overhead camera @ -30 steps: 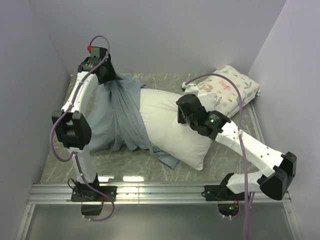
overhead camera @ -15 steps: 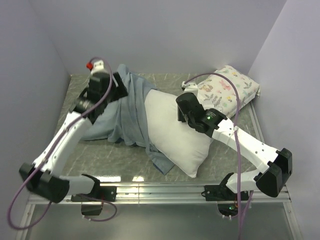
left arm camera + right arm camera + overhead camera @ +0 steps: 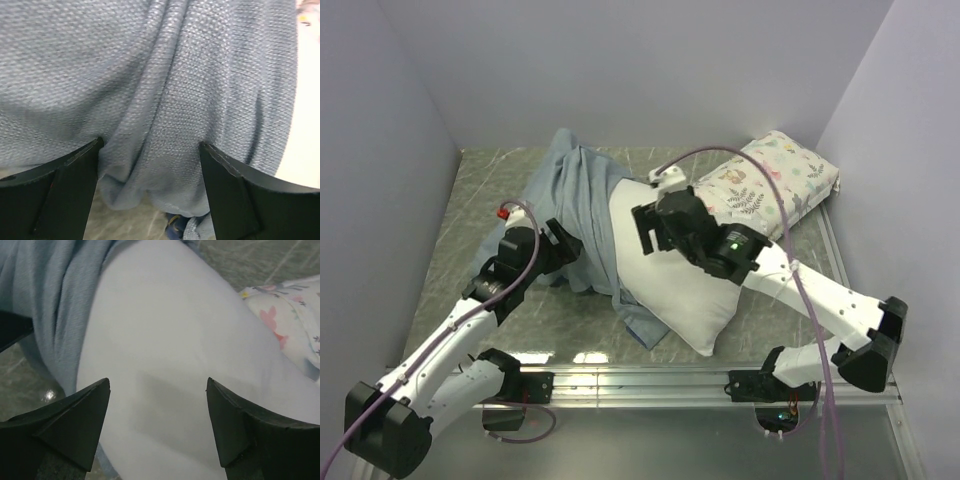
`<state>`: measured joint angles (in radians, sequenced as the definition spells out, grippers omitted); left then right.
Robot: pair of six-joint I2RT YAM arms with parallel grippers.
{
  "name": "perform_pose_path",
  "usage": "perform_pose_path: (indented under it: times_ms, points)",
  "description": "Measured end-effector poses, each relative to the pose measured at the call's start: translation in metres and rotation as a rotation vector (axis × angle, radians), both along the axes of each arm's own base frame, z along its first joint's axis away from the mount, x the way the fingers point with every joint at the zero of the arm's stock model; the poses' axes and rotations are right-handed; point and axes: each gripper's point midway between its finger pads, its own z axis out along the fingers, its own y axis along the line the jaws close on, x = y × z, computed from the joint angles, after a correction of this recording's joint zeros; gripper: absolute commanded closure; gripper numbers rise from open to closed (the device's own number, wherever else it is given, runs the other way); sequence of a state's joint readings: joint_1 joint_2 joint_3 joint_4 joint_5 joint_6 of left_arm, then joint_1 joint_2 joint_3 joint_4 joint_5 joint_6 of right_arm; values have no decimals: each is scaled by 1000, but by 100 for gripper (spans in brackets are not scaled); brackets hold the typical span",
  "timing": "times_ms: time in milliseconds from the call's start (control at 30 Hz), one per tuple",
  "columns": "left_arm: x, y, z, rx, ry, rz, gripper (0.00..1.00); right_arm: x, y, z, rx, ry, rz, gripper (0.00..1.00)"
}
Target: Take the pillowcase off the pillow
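The pillowcase (image 3: pixel 570 190) lies inside out, grey-blue, bunched over the left end of the plump white pillow (image 3: pixel 685 285). A strip of it shows under the pillow's near edge. My left gripper (image 3: pixel 568 250) sits low at the cloth's near left side. In the left wrist view this gripper (image 3: pixel 151 144) is open, with folds of the pillowcase (image 3: pixel 150 75) just past its fingertips and not pinched. My right gripper (image 3: pixel 642 228) hovers over the pillow's upper left part. In the right wrist view it (image 3: pixel 158 382) is open above the bare pillow (image 3: pixel 165 340), with the pillowcase (image 3: pixel 55 300) to the left.
A smaller flower-printed pillow (image 3: pixel 770 180) lies at the back right against the wall, also visible in the right wrist view (image 3: pixel 285 315). Grey marbled tabletop (image 3: pixel 470 200) shows left of the cloth. Walls close in on three sides.
Both grippers have opened. The left arm let go of the pillowcase and swung from the back left corner down to its near side. The right gripper rose off the pillow and shifted left.
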<state>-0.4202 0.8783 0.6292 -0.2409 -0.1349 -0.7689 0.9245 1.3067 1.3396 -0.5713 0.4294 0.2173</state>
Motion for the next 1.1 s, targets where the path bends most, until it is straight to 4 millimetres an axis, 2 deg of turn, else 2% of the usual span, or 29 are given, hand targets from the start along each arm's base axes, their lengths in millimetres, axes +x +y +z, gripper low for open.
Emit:
perform_pose_path:
  times_ms: [67, 100, 167, 200, 267, 300, 367, 433, 467, 500, 567, 600, 633, 733, 833, 967, 1100]
  points:
    - [3, -6, 3, -29, -17, -13, 22, -6, 17, -13, -37, 15, 52, 14]
    - [4, -7, 3, -35, -21, -16, 34, -9, 25, -22, -62, 27, 79, 13]
    - [7, -9, 1, -48, -18, -11, 49, -13, 38, -42, -111, 55, 117, 13]
    - [8, -9, -2, -50, -9, -5, 63, -16, 44, -53, -139, 72, 136, 13]
    - [10, -7, -8, -45, 10, 14, 77, -19, 52, -76, -194, 100, 160, 12]
    - [10, -6, -11, -40, 23, 24, 88, -21, 54, -86, -220, 113, 169, 12]
    - [11, -4, -17, -33, 45, 45, 100, -22, 56, -102, -262, 130, 174, 12]
    - [11, -2, -20, -23, 60, 55, 100, -22, 57, -112, -287, 136, 172, 18]
    - [11, -2, -21, -21, 65, 61, 100, -21, 57, -114, -293, 133, 168, 26]
    - [12, -1, -20, -20, 66, 68, 100, -19, 57, -115, -302, 126, 160, 57]
    - [13, 1, -16, -18, 67, 87, 100, -14, 55, -119, -325, 117, 138, 91]
    - [14, 3, -13, -11, 66, 100, 100, -11, 55, -121, -337, 116, 123, 100]
    - [15, 6, -10, -3, 66, 114, 100, -9, 55, -123, -347, 115, 105, 100]
    - [21, 17, 2, 22, 62, 171, 100, -4, 52, -114, -360, 107, 62, 100]
    - [34, 36, 21, 18, 44, 246, 100, 3, 51, -81, -332, 75, 23, 100]
    - [53, 81, 40, 0, 11, 391, 100, 12, 46, -26, -266, 26, -26, 100]
    - [63, 130, 45, -36, 13, 538, 100, 6, 37, 12, -201, 6, -40, 100]
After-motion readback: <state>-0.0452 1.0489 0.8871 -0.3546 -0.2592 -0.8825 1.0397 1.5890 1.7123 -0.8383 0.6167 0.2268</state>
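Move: Just under the left fingertips, about 2 cm ahead and 3 cm down, lies the bunched pillowcase fold it will pinch; the bare pillow patch beside the cloth is some 10 cm right of that hand, about 1 cm ahead. From the right hand this patch lies about 5 cm left, 1 cm back and 13 cm below, with the pillowcase rim roughly 8 cm left and 2 cm ahead. The patterned pillow sits some 26 cm right and 12 cm ahead. Dipping about 2 cm, the left hand shuts on the pillowcase fold, then drags it left some 13 cm, also forward and up, turning about 30 degrees counter-clockwise. The open right hand drops about 12 cm and shifts left onto the bare pillow, rolls left side down, pinches its cover, then lifts about 13 cm with it, easing slightly right. ##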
